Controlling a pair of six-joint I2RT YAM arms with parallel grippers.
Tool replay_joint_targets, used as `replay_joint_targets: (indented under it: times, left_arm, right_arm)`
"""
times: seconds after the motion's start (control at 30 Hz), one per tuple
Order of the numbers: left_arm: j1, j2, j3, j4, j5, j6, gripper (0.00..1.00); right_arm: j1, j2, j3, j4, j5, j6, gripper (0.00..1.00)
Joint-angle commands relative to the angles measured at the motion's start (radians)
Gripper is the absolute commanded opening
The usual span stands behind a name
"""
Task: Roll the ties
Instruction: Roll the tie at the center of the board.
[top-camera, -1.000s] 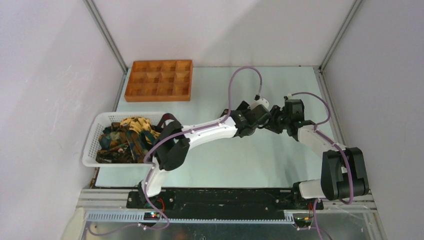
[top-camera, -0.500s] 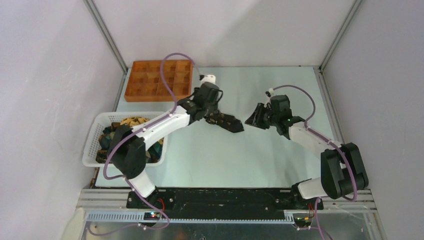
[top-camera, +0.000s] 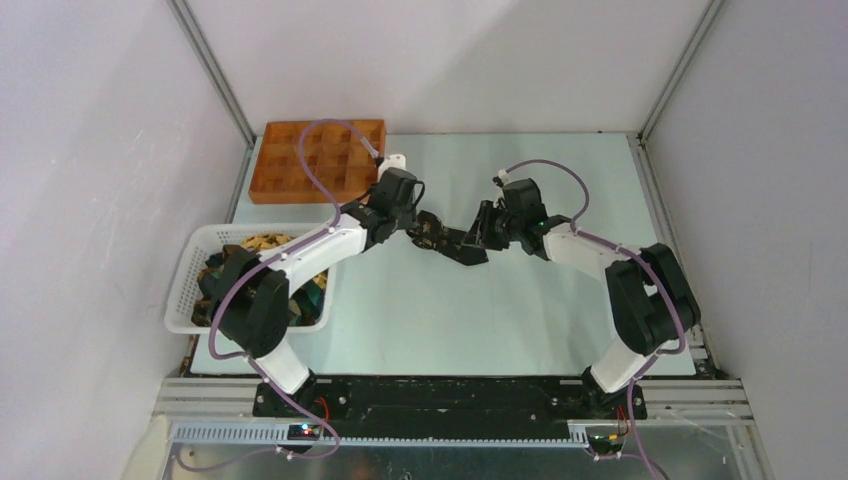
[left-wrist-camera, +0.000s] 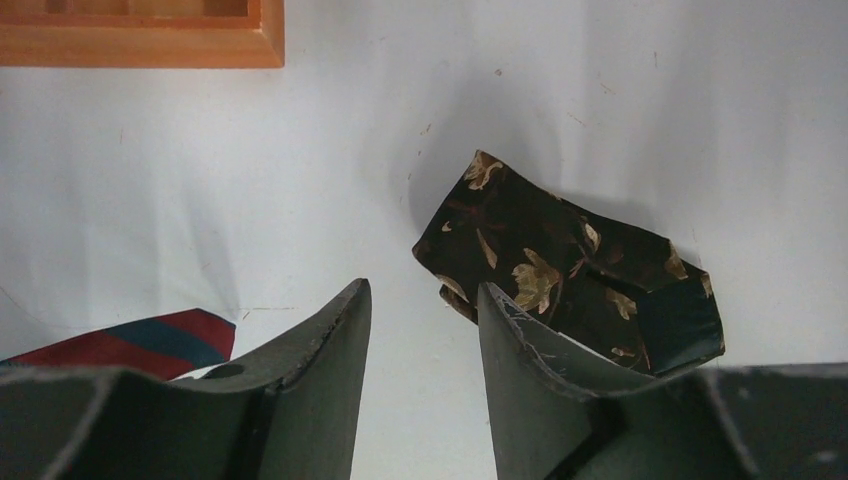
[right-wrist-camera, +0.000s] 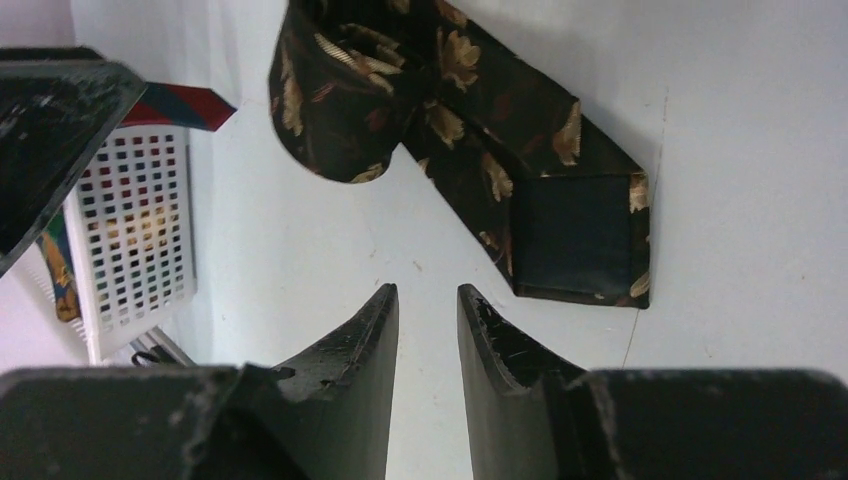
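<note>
A dark tie with gold leaf print (top-camera: 460, 247) lies folded on the table's middle, its blunt end showing dark lining (right-wrist-camera: 575, 235). My left gripper (top-camera: 401, 215) hovers at its left end, jaws open and empty (left-wrist-camera: 422, 300); the tie (left-wrist-camera: 560, 265) lies just beyond the right finger. Facing it, my right gripper (top-camera: 482, 234) holds its jaws narrowly open with nothing between them (right-wrist-camera: 428, 295), a little short of the tie (right-wrist-camera: 440, 110). More ties (top-camera: 250, 265) are heaped in the basket.
A white mesh basket (top-camera: 190, 290) stands at the left edge, an orange compartment tray (top-camera: 318, 160) at the back left. A red and blue striped tie end (left-wrist-camera: 130, 340) pokes out beside the left gripper. Metal frame posts rise at the back corners.
Both grippers have moved left from the right-centre to the middle. Their jaws have narrowed. The folded tie now lies on the table between them.
</note>
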Motion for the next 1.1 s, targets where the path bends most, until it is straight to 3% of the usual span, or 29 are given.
replay_joint_targets:
  times: [0.0, 0.3, 0.63, 0.77, 0.9, 1.0, 1.07]
  left_arm:
    - [0.011, -0.068, -0.026, 0.048, 0.013, -0.036, 0.49]
    - [0.011, -0.140, -0.104, 0.086, 0.065, -0.088, 0.49]
    - [0.012, -0.281, -0.361, 0.284, 0.221, -0.243, 0.48]
    - [0.012, -0.302, -0.418, 0.338, 0.245, -0.275, 0.38]
    - [0.012, -0.284, -0.444, 0.345, 0.266, -0.283, 0.20]
    - [0.012, -0.283, -0.464, 0.350, 0.262, -0.289, 0.06]
    - [0.011, -0.283, -0.468, 0.349, 0.262, -0.289, 0.03]
  right_arm:
    - [-0.002, 0.053, 0.050, 0.016, 0.065, 0.022, 0.31]
    - [-0.006, 0.093, 0.051, -0.010, 0.132, 0.064, 0.38]
    - [-0.018, 0.105, 0.051, 0.024, 0.099, 0.076, 0.38]
    - [-0.017, 0.102, 0.051, 0.072, 0.073, 0.071, 0.39]
    - [-0.019, 0.115, 0.065, 0.065, 0.078, 0.066, 0.38]
    - [-0.017, 0.108, 0.069, -0.008, 0.155, 0.066, 0.36]
    - [-0.016, 0.096, 0.069, -0.062, 0.222, 0.068, 0.36]
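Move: The rolled part of the tie lies about 5 cm ahead of my left hand, 4 cm to its right and some 11 cm below. From the same hand, the loose end is about level and 14 cm right, the striped tie's end some 15 cm left and barely ahead, and the wooden tray about 19 cm ahead and 20 cm left. From my right hand, the loose end is about 2 cm ahead, 1 cm right and 8 cm below; the rolled part is roughly 7 cm ahead and 9 cm left. I draw my empty left hand back about 7 cm and down some 3 cm, away from the rolled part to its near side, rolling the wrist about 20 degrees so its left side dips, and shut the half-open fingers on nothing. Meanwhile I sink my right hand nearly 4 cm and ease it slightly forward over the loose end, fingers staying partly open. ##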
